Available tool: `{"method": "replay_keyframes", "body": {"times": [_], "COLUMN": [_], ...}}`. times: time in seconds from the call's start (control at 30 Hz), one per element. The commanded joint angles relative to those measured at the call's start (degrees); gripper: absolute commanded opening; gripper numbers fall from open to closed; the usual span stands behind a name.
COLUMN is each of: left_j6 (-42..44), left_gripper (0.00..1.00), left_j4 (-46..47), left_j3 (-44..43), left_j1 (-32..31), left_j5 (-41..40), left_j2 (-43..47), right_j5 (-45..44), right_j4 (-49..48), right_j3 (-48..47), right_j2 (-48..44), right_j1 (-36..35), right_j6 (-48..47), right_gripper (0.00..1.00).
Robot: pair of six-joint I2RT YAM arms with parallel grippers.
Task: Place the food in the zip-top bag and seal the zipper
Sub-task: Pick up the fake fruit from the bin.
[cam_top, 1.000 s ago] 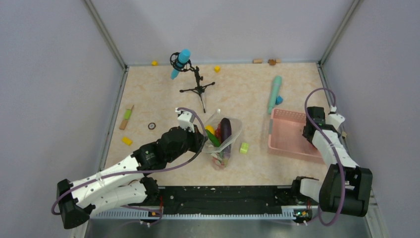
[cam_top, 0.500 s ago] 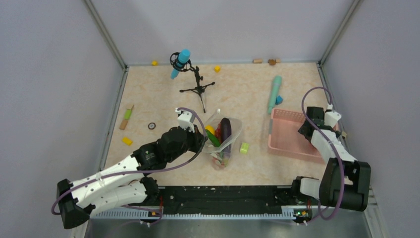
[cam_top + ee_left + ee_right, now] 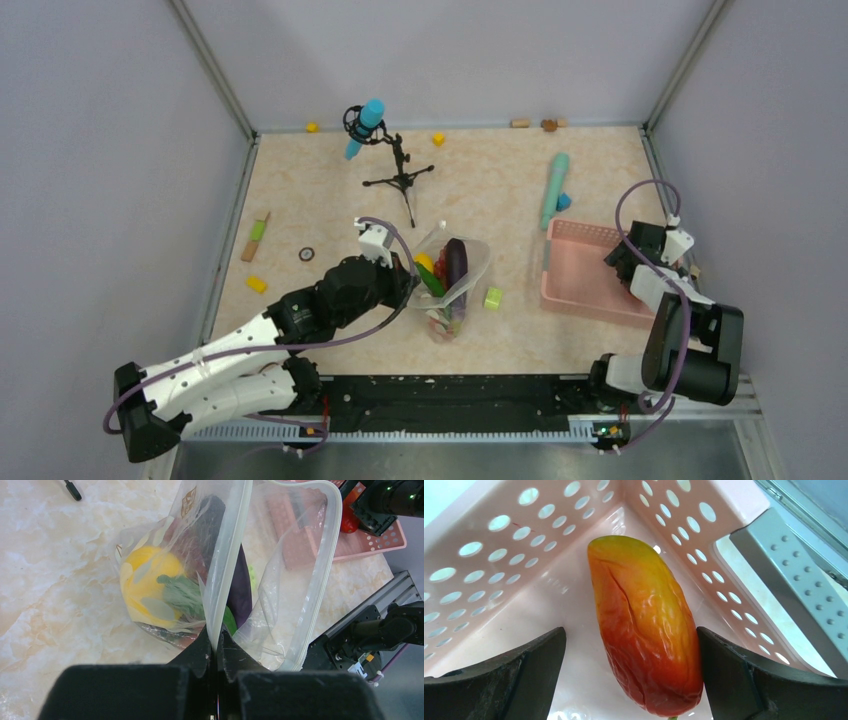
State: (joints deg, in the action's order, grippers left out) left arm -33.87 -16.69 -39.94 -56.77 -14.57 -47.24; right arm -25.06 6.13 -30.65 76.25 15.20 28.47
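The zip-top bag (image 3: 456,282) stands open mid-table, holding food: a yellow lemon (image 3: 145,575), a green vegetable (image 3: 182,592) and a dark purple piece (image 3: 240,592). My left gripper (image 3: 216,642) is shut on the bag's near rim, right at the white zipper (image 3: 227,555). In the top view this gripper (image 3: 410,280) sits at the bag's left side. A red-orange-yellow food piece (image 3: 644,630) lies in a corner of the pink basket (image 3: 499,545). My right gripper (image 3: 629,632) stands open astride it. The right finger touches its side and the left finger is apart from it.
The pink basket (image 3: 585,280) sits at the right, close to the side rail. A lime-green block (image 3: 493,298) lies right of the bag. A black tripod with a blue-tipped rod (image 3: 400,170), a teal tool (image 3: 553,188) and a yellow block (image 3: 257,284) lie around.
My right gripper is still at the basket's right rim, its arm having shifted a little. The left arm and the bag have not moved.
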Motion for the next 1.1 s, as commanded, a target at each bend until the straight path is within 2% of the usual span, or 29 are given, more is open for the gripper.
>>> {"method": "replay_keyframes", "body": {"times": [0.0,0.27,0.4,0.77,1.07], "left_j6": [0.5,0.3,0.4,0.9,1.1], "left_gripper": [0.00,0.00,0.00,0.00,0.00], "left_j4": [2.3,2.7,2.9,2.9,3.2], "left_j3": [0.2,0.4,0.6,0.5,0.8], "left_j1": [0.1,0.0,0.0,0.0,0.1], "left_j5": [0.0,-0.1,0.1,-1.7,-2.3], "left_j2": [1.0,0.9,0.7,-0.1,-0.2], "right_j5": [1.3,0.9,2.6,5.0,5.5], "right_j4": [-5.1,-9.8,-10.3,-10.6,-9.9], "right_j3": [3.0,5.6,5.1,5.2,5.8], "right_j2": [-1.3,-1.7,-0.5,-0.9,-3.8], "right_j1": [0.6,0.6,0.6,0.6,0.6], "right_j6": [0.3,1.0,1.0,2.3,2.7], "right_gripper": [0.98,0.98,0.94,0.63,0.47]}}
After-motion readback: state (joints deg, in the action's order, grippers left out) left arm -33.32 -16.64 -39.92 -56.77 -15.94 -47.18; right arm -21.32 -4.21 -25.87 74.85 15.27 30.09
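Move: The fake fruit lies on the bin floor between the right gripper's wide-open fingers, its middle about 3 cm to the hand's right, 1 cm ahead and 1 cm lower. The bin's far right corner is some 7 cm ahead and 8 cm right of the hand. The grey handle on the bin's right wall is about 3 cm back, 9 cm right and 4 cm higher. From the left gripper the fake fruit lies roughly 52 cm right, 8 cm ahead and 18 cm down. Ease the right gripper forward about 1.5 cm and slightly left, staying low in the bin, and tip the fingers up some 8 degrees. Let the rear finger, already against the fake fruit, push it towards the bin's far wall. Partway along, close the fingers from wide open to a little over half, until both pads pinch the fruit's sides. ##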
